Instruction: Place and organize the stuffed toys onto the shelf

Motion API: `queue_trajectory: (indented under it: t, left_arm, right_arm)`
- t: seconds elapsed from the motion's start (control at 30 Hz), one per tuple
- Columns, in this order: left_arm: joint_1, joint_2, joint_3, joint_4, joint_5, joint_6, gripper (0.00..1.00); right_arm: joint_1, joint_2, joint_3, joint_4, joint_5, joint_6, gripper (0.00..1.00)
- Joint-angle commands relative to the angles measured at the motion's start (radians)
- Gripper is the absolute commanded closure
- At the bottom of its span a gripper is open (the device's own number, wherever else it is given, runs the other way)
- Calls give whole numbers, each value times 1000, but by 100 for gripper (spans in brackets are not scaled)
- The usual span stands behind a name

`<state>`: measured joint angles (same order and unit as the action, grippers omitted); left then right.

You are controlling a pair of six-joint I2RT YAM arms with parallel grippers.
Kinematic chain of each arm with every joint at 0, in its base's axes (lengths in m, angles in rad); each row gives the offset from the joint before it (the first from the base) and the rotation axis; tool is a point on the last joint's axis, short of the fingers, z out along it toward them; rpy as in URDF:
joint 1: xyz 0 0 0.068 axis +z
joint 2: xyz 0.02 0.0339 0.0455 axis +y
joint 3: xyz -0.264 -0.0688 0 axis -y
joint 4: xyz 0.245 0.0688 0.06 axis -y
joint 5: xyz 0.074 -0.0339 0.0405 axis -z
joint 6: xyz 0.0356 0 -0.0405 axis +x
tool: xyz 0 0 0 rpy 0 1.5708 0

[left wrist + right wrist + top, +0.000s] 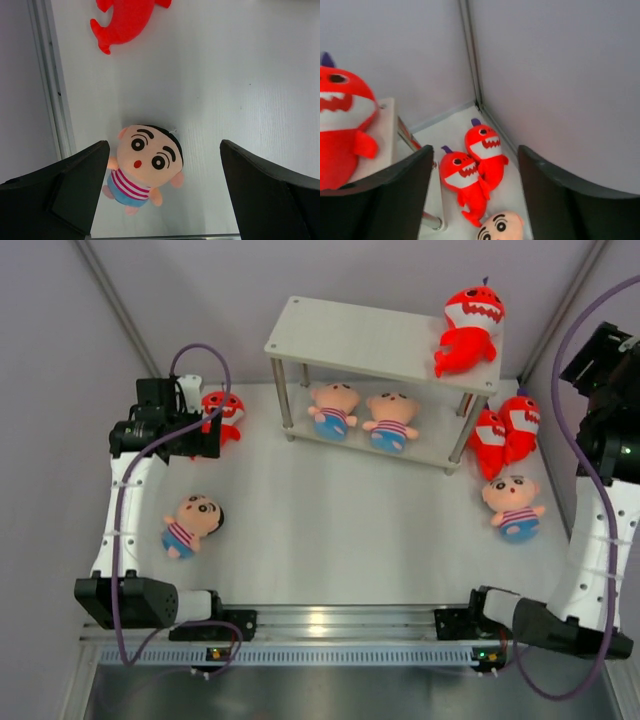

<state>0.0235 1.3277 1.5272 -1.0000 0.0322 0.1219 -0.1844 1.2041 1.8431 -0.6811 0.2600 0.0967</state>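
The shelf (360, 335) stands at the back centre. One red shark (470, 330) sits on the right end of its top board, and two boy dolls (335, 408) (392, 420) lie on the lower board. Two red sharks (465, 175) (487, 150) and a boy doll (515, 505) lie on the table right of the shelf. My right gripper (475, 190) hovers high above them, open and empty. At the left, another boy doll (147, 162) lies on the table below my left gripper (165, 185), which is open and empty. A red shark (127, 20) lies beyond it.
Grey enclosure walls with metal corner posts (110, 300) close in the table on the left, back and right. An aluminium rail (330, 620) carrying both arm bases runs along the near edge. A silver shelf leg (432, 220) stands beside the right-hand sharks.
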Motion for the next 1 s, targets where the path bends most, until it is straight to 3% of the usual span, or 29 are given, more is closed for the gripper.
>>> queue_trajectory:
  t: [0.0, 0.03, 0.1, 0.2, 0.23, 0.33, 0.67, 0.8, 0.9, 0.97]
  left_arm:
    - [0, 8, -1, 6, 9, -4, 2]
    - [1, 11, -2, 6, 11, -7, 2]
    - [1, 8, -6, 6, 20, -4, 2]
    - [1, 11, -10, 6, 17, 5, 2]
    - [0, 16, -10, 6, 14, 7, 2]
    - [1, 19, -15, 6, 17, 7, 2]
    - [1, 38, -27, 6, 35, 5, 2]
    - [0, 45, -30, 8, 37, 1, 2]
    - [1, 51, -33, 9, 28, -1, 2]
    - [1, 45, -32, 9, 23, 1, 2]
  right_arm:
    - [-156, 52, -236, 35, -202, 104, 37]
    - [-223, 37, -352, 119, -232, 159, 49]
    - [-268, 49, -441, 191, -242, 190, 49]
    - [-288, 153, -505, 229, -246, 190, 40]
    - [-288, 182, -527, 250, -248, 184, 32]
    - [-286, 282, -574, 310, -294, 163, 28]
    - [-288, 617, -486, 364, -309, 98, 23]
    - [-288, 698, -432, 368, -412, 80, 24]
    - [-288, 732, -430, 387, -412, 90, 35]
    - [-288, 750, -423, 390, -438, 86, 59]
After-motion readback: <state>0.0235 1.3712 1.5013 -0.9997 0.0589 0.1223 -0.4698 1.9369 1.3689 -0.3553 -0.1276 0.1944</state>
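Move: The outer red shark in the right corner lies about 16 cm ahead of the right hand, 6 cm to its right and 45 cm below. At that same depth, the inner shark is 12 cm ahead and 3 cm left, and the boy doll 5 cm back and 2 cm right. The shelf-top shark sits some 15 cm ahead, 16 cm left, 12 cm down. From the left hand, the outer shark is roughly 15 cm ahead, 90 right, 21 below. The right hand plunges some 45 cm to the outer shark, fingers tipping about 40 degrees downward and starting to close. ##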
